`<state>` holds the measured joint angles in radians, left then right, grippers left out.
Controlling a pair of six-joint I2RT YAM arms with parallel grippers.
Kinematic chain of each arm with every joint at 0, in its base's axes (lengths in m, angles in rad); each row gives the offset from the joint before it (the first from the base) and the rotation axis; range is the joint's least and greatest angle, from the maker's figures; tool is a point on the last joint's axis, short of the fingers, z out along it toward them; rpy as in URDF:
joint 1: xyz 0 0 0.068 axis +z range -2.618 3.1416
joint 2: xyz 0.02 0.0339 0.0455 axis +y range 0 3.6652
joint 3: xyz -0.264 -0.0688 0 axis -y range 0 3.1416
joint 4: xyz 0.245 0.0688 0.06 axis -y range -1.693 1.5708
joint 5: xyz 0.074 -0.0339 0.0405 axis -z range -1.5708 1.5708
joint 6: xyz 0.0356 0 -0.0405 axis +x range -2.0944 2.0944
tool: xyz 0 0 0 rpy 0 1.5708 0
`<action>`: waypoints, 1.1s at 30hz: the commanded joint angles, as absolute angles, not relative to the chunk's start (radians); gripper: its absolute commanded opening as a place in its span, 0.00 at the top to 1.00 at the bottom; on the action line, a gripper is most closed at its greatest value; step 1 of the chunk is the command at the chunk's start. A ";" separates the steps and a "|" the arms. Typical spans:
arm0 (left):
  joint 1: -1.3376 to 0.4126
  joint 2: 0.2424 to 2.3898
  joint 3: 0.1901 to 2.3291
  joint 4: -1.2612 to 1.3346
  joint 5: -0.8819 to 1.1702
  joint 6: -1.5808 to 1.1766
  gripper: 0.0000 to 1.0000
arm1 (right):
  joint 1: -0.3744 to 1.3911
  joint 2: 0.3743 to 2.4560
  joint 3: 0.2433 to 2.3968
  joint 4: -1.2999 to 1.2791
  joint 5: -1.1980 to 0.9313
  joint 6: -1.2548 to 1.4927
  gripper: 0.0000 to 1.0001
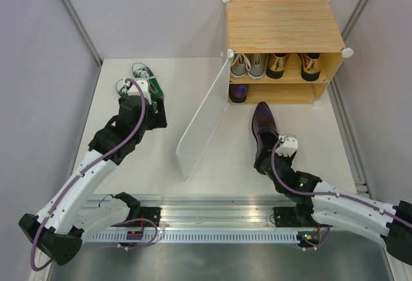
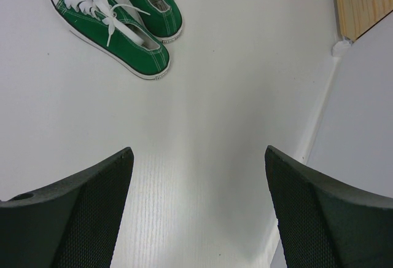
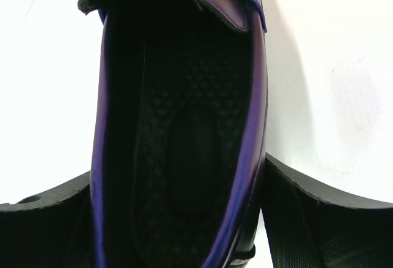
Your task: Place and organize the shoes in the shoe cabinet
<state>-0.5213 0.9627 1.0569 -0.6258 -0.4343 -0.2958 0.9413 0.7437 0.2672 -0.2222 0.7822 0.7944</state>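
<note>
The bamboo-grain shoe cabinet (image 1: pixel 283 24) stands at the back right, its white door (image 1: pixel 205 117) swung open toward me. Grey sneakers (image 1: pixel 247 65) and gold shoes (image 1: pixel 293 66) sit on the upper shelf. One purple dress shoe (image 1: pixel 239 92) sits at the left of the lower shelf. My right gripper (image 1: pixel 267 158) is shut on the heel of the other purple shoe (image 1: pixel 264 126), toe toward the cabinet; its opening fills the right wrist view (image 3: pixel 184 126). My left gripper (image 1: pixel 149 104) is open and empty just short of the green sneakers (image 2: pixel 116 16), which lie side by side on the table.
The open door stands between the two arms and slants across the middle of the white table (image 1: pixel 129 165). A cabinet corner (image 2: pixel 362 0) shows at the left wrist view's top right. Grey walls close in the table on both sides.
</note>
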 commanded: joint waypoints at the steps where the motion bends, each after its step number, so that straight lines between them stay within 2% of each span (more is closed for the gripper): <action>1: -0.518 0.963 1.055 -0.589 -0.422 -0.258 0.11 | 0.901 0.741 0.310 -0.034 0.867 0.706 0.99; 7: -0.518 0.965 1.055 -0.589 -0.422 -0.255 0.11 | 0.706 0.862 0.353 0.135 0.671 0.598 0.99; 11: -0.518 0.968 1.057 -0.589 -0.417 -0.256 0.11 | 0.588 1.018 0.431 0.209 0.556 0.514 0.99; 16: -0.518 0.965 1.055 -0.589 -0.413 -0.256 0.11 | 0.528 1.132 0.497 0.337 0.485 0.422 0.99; 27: -0.520 0.968 1.058 -0.589 -0.361 -0.259 0.11 | 0.411 1.238 0.606 0.356 0.391 0.379 0.99; 33: -0.520 0.965 1.060 -0.589 -0.341 -0.259 0.11 | 0.364 1.396 0.693 0.452 0.282 0.325 0.99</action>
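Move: The second purple shoe is already gripped by its heel in the right hand, pointing away from the base. Its empty place in the lower shelf is centred about 32 cm ahead of that hand, some 1 cm left and 3 cm lower. The first purple shoe stands 9 cm to the left of that place and level with it; the white door's middle is 25 cm left and 5 cm ahead of the hand. From the left hand, the empty place is about 20 cm ahead, 38 cm right and 22 cm below. The purple shoe is carried toe first towards the lower shelf, to the right of its mate, by the right hand going about 15 cm forward. The hand sways some 3 cm right early on, eases slightly back left, and rises about 3 cm in the later part. The fingers keep their hold on both sides of the heel, with barely any wrist turn. ##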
